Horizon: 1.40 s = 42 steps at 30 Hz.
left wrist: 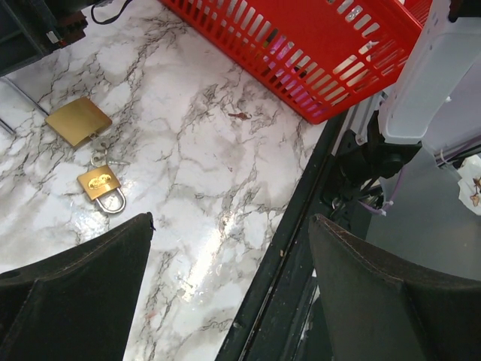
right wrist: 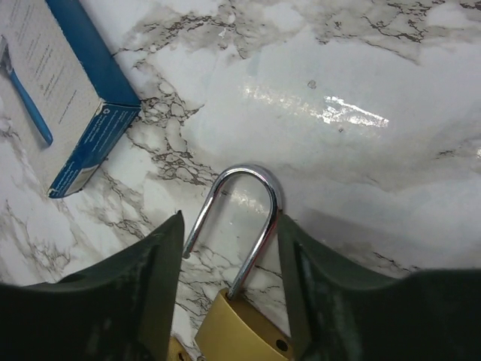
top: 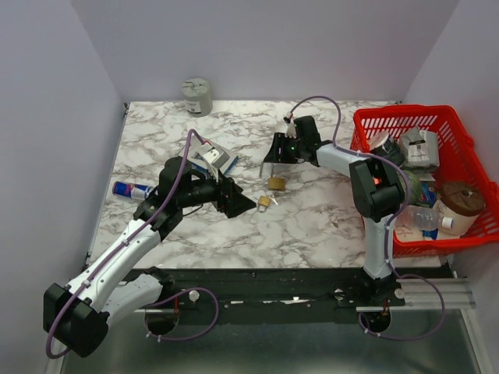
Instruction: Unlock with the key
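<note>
A large brass padlock (right wrist: 240, 327) lies on the marble table, and its steel shackle (right wrist: 259, 203) has one end out of the body. My right gripper (right wrist: 229, 222) stands open around that shackle, one finger on each side, the right finger (right wrist: 301, 256) against it. From above, this padlock (top: 276, 184) sits just under the right gripper (top: 273, 165). A smaller brass padlock (left wrist: 101, 184) lies closed beside it, with small silvery keys (left wrist: 98, 150) between the two locks. My left gripper (top: 240, 204) hovers open and empty, left of the small padlock (top: 265, 202).
A red basket (top: 405, 117) full of items stands at the right edge. A blue-and-white box (top: 214, 161) lies behind the left arm, a drink can (top: 131, 189) to its left, and a grey canister (top: 197, 97) at the back wall. The table's front edge (left wrist: 289, 241) runs under the left arm.
</note>
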Each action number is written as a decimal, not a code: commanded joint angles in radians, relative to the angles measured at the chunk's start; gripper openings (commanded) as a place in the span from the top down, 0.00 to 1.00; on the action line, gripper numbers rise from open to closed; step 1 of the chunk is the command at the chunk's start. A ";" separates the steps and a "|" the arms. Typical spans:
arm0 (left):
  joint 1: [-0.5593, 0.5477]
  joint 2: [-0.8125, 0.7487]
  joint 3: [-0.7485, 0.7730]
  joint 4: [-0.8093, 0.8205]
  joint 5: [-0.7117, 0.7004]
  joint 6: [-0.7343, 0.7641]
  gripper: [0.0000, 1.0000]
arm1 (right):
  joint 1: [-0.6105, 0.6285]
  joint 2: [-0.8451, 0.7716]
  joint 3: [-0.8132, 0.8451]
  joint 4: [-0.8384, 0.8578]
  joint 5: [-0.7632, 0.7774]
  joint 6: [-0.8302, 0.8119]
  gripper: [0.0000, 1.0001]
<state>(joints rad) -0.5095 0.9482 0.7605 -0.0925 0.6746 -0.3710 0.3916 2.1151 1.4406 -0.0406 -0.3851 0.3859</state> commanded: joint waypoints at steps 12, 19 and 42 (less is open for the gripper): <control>0.008 -0.100 -0.021 -0.033 -0.191 0.050 0.05 | 0.150 -0.221 -0.141 -0.191 0.472 -0.024 0.21; 0.008 -0.100 -0.024 -0.032 -0.193 0.027 0.05 | 0.207 -0.190 -0.152 -0.300 0.617 0.142 0.20; 0.008 -0.117 -0.027 -0.032 -0.190 0.012 0.05 | 0.276 -0.078 -0.072 -0.420 0.707 0.205 0.23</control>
<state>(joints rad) -0.5076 0.8433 0.7429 -0.1158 0.4973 -0.3519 0.6514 1.9919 1.3529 -0.3904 0.2806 0.5690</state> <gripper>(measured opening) 0.952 0.775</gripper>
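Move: The big padlock's gold body lies about 8 cm back and 3 cm right of the right hand, some 4 cm lower; its open shackle reaches forward from it to almost under the fingers. Beyond the body, towards the bases, the keys lie about 13 cm back and 2 cm right of the hand, and the small padlock 14 cm back and 1 cm left. From the left hand the big body is roughly 16 cm ahead, 7 cm right and 21 cm below. Open the already parted right fingers wider and lift them about 3 cm clear of the shackle. Draw back some 8 cm along the padlock, then sink onto its body, turning about 30 degrees so the fingers point more steeply down; stop with the body between them, still unclosed. Ease the open left gripper 2 cm left and slightly forward, swinging it a little counter-clockwise. ##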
